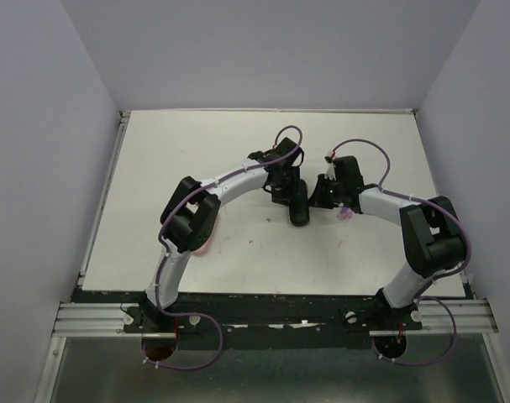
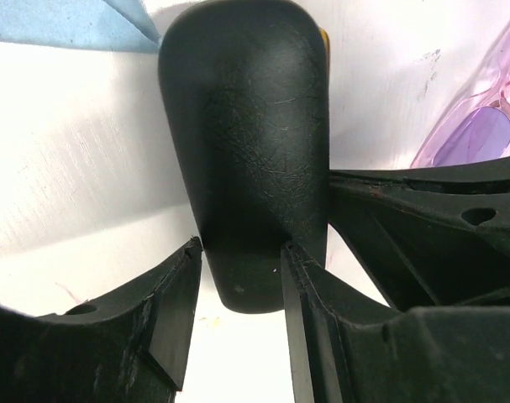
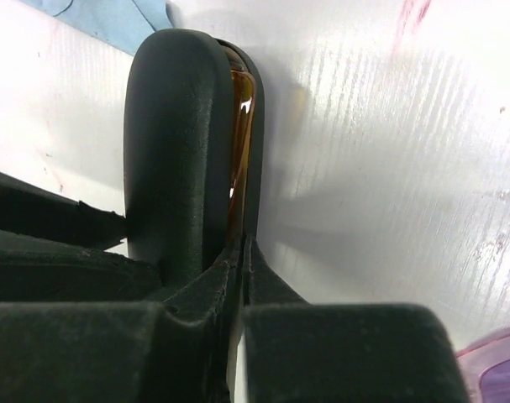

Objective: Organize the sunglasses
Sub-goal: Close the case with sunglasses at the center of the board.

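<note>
A black case lies at mid-table, long and rounded in the left wrist view. My left gripper has a fingertip against each side of the case's near end. In the right wrist view the case stands slightly ajar, with the orange sunglasses showing in the slit. My right gripper is shut on their lower edge at the seam, with only a thin gap between the jaws. The pale pink-purple sunglasses lie on the table just right of the case.
A light blue cloth lies beyond the case's far end, also seen in the right wrist view. Something pink is partly hidden under my left arm's elbow. White walls stand on three sides of the table.
</note>
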### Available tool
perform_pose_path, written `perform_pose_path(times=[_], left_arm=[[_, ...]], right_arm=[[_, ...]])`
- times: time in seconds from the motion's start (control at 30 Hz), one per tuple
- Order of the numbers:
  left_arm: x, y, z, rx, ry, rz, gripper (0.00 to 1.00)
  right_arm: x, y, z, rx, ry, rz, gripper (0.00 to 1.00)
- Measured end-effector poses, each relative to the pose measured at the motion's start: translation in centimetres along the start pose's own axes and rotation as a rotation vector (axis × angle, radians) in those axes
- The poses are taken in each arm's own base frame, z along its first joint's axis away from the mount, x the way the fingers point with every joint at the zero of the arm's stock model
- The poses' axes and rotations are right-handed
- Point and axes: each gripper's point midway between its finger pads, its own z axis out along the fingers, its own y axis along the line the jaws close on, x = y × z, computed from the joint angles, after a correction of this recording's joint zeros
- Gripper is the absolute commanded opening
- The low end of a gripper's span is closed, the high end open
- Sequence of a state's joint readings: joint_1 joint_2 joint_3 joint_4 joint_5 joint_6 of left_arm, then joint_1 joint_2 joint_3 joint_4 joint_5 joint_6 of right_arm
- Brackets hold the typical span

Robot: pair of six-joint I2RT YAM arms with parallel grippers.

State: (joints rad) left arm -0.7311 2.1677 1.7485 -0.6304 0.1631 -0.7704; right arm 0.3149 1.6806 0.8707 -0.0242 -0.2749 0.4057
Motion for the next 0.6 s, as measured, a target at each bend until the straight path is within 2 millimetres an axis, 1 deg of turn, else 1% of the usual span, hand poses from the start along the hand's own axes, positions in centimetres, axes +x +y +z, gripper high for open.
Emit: perform_pose_path(times=[0.13, 0.27, 0.33, 0.37, 0.4, 0.43, 0.5, 0.6], left_arm=[[0.3, 0.0, 0.0, -0.017, 0.001, 0.001, 0.52], [0.3, 0.1, -0.4, -0.033, 0.006, 0.001, 0.52], [0.2, 0.3, -0.3, -0.05, 0.002, 0.007, 0.52], [0.2, 0.4, -0.2, -0.056, 0.005, 0.008, 0.52], [0.4, 0.5, 0.0, -0.061, 0.011, 0.009, 0.53], [0.4, 0.5, 0.1, -0.061, 0.012, 0.011, 0.52], [0.5, 0.4, 0.1, -0.06, 0.013, 0.019, 0.53], [0.4, 0.3, 0.1, -0.055, 0.011, 0.031, 0.54]], right_arm=[[0.2, 0.0, -0.4, 0.009, 0.0, 0.033, 0.19], [-0.3, 0.1, -1.4, 0.03, -0.027, 0.059, 0.26], [-1.4, 0.4, -2.4, 0.031, -0.07, 0.067, 0.36], [-2.1, 0.7, -3.0, 0.026, -0.098, 0.07, 0.45], [-2.8, 1.0, -3.6, 0.023, -0.123, 0.076, 0.51], [-3.4, 1.1, -4.1, 0.02, -0.146, 0.083, 0.52], [-4.2, 1.3, -4.7, 0.016, -0.181, 0.095, 0.51], [-4.3, 1.1, -4.5, 0.014, -0.182, 0.123, 0.52]])
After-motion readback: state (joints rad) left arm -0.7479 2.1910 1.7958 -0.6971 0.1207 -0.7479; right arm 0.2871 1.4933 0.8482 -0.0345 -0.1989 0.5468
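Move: The case's middle lies about 3 cm ahead of the left hand, 2 cm to its right and 3 cm below, with the half-open fingertips already on the lid. From the right hand, whose fingertips are at the case's right-hand seam, it is some 3 cm left and 1 cm ahead. The blue cloth is around 12 cm ahead and 7 cm left of the left hand; the purple sunglasses lie about 11 cm right of the right hand, level with it. The case's lid stays under the left fingertips, which keep pressing on it near its close end, the hand holding its place and rolling only slightly. The right hand's fingertips come free of the seam on the right side, then rise about 6 cm and drift slightly left and forward, the fingers opening from nearly shut to half open and the wrist turning some 10 degrees clockwise. ##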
